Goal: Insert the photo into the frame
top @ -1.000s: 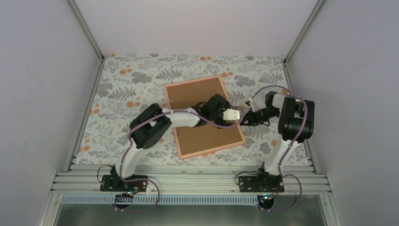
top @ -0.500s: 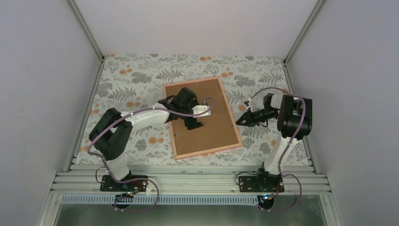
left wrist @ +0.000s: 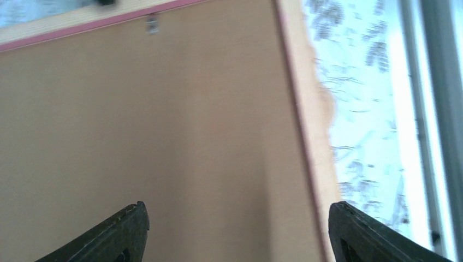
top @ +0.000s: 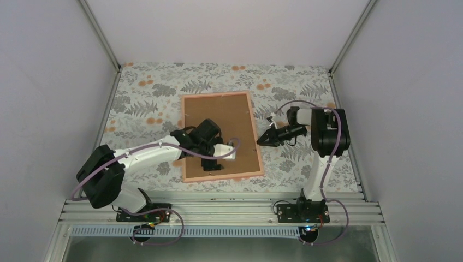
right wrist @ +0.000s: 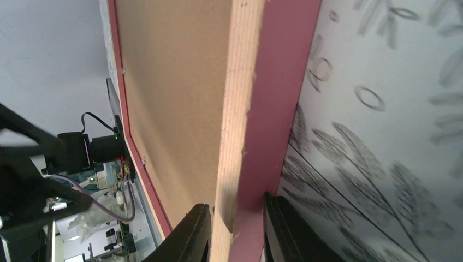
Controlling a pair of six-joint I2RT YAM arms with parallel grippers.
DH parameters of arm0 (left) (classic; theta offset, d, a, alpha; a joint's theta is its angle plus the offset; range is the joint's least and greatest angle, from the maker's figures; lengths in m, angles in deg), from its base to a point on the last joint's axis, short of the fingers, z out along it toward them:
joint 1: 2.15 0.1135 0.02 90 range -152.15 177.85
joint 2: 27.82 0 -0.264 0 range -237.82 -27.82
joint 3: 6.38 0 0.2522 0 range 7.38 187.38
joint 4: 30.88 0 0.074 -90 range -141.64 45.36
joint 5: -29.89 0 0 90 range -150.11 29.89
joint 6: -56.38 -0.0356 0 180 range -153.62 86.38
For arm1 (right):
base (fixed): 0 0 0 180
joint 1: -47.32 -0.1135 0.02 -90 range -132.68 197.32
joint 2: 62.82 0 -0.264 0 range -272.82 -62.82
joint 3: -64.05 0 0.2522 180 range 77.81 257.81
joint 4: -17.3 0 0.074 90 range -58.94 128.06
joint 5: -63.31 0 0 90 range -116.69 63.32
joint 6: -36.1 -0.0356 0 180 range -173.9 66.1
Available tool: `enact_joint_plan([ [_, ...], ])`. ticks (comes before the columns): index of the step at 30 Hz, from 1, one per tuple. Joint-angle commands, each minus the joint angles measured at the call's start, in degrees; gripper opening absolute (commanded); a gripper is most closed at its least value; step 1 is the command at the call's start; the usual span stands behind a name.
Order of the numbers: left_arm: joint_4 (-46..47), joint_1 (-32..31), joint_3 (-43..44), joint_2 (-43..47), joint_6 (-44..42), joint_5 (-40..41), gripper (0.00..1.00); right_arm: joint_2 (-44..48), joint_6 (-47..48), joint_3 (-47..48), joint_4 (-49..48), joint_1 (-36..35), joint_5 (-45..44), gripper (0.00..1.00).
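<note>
The pink frame (top: 215,95) lies face down on the flowered cloth, with the brown backing board (top: 215,120) filling it. The photo is hidden. My left gripper (top: 232,155) hovers open over the board near the middle of the frame's near edge. In the left wrist view the board (left wrist: 164,136) and the rim (left wrist: 311,136) lie under the wide-spread gripper (left wrist: 237,229). My right gripper (top: 261,141) reaches to the frame's right edge. In the right wrist view the gripper (right wrist: 236,226) is narrowly open astride the rim (right wrist: 278,82), one finger on the board side, the other on the pink outer side.
The flowered cloth (top: 147,109) covers the table between grey walls. A metal rail (top: 218,207) carrying both arm bases runs along the near edge. The left arm's elbow (top: 101,174) sticks out at the near left.
The frame with its board has slid left and turned squarer to the table. My left arm has swung back toward the near left. My right gripper has followed the frame's edge leftward and parted its fingers slightly.
</note>
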Motion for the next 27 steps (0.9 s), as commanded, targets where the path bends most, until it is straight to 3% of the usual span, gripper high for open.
enact_joint_plan([
  [1,-2.7,-3.8,-3.0,1.4,0.7,-0.5,0.81,0.0,-6.3,0.8,-7.4,-3.4,2.2,0.27],
  [9,0.2,-8.3,-7.2,-2.1,0.6,3.5,0.7,3.0,-8.3,0.5,-10.2,-4.3,1.5,0.31],
  [15,3.0,-8.8,-7.6,-3.9,0.9,7.8,0.59,13.7,-8.5,-2.2,-16.4,-2.4,-5.6,0.37],
  [21,4.2,-9.5,-9.0,-5.7,-0.6,8.6,0.38,25.0,-5.4,-1.8,-21.5,-0.9,-16.9,0.42],
  [24,3.7,-9.5,-8.5,-6.6,-1.2,9.3,0.29,31.0,-4.1,-2.0,-25.7,0.2,-23.7,0.53],
  [27,1.9,-8.6,-7.1,-7.8,-1.1,8.6,0.16,34.3,-2.0,-1.8,-28.6,0.7,-28.7,0.58],
])
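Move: The near bar of the frame is the left gripper's mark: its gripping spot lies about 6 cm back from the open fingers, roughly 8 cm below. The near-left corner sits some 12 cm left of that spot, the backing board's middle about 13 cm ahead and 4 cm right of the gripper. The right fingertips already touch the frame's right bar, with the near-right corner about 14 cm back and 2 cm right of them. Bring the left gripper back about 5 cm, then mostly down some 8 cm onto the near bar, tipping the fingers steeper and closing them from wide open until they straddle it. Meanwhile push the right bar on leftward 2 to 3 cm with the right fingertips, then come free, lifting quickly up, forward and back to the right while the wrist turns and the fingers open wider. ##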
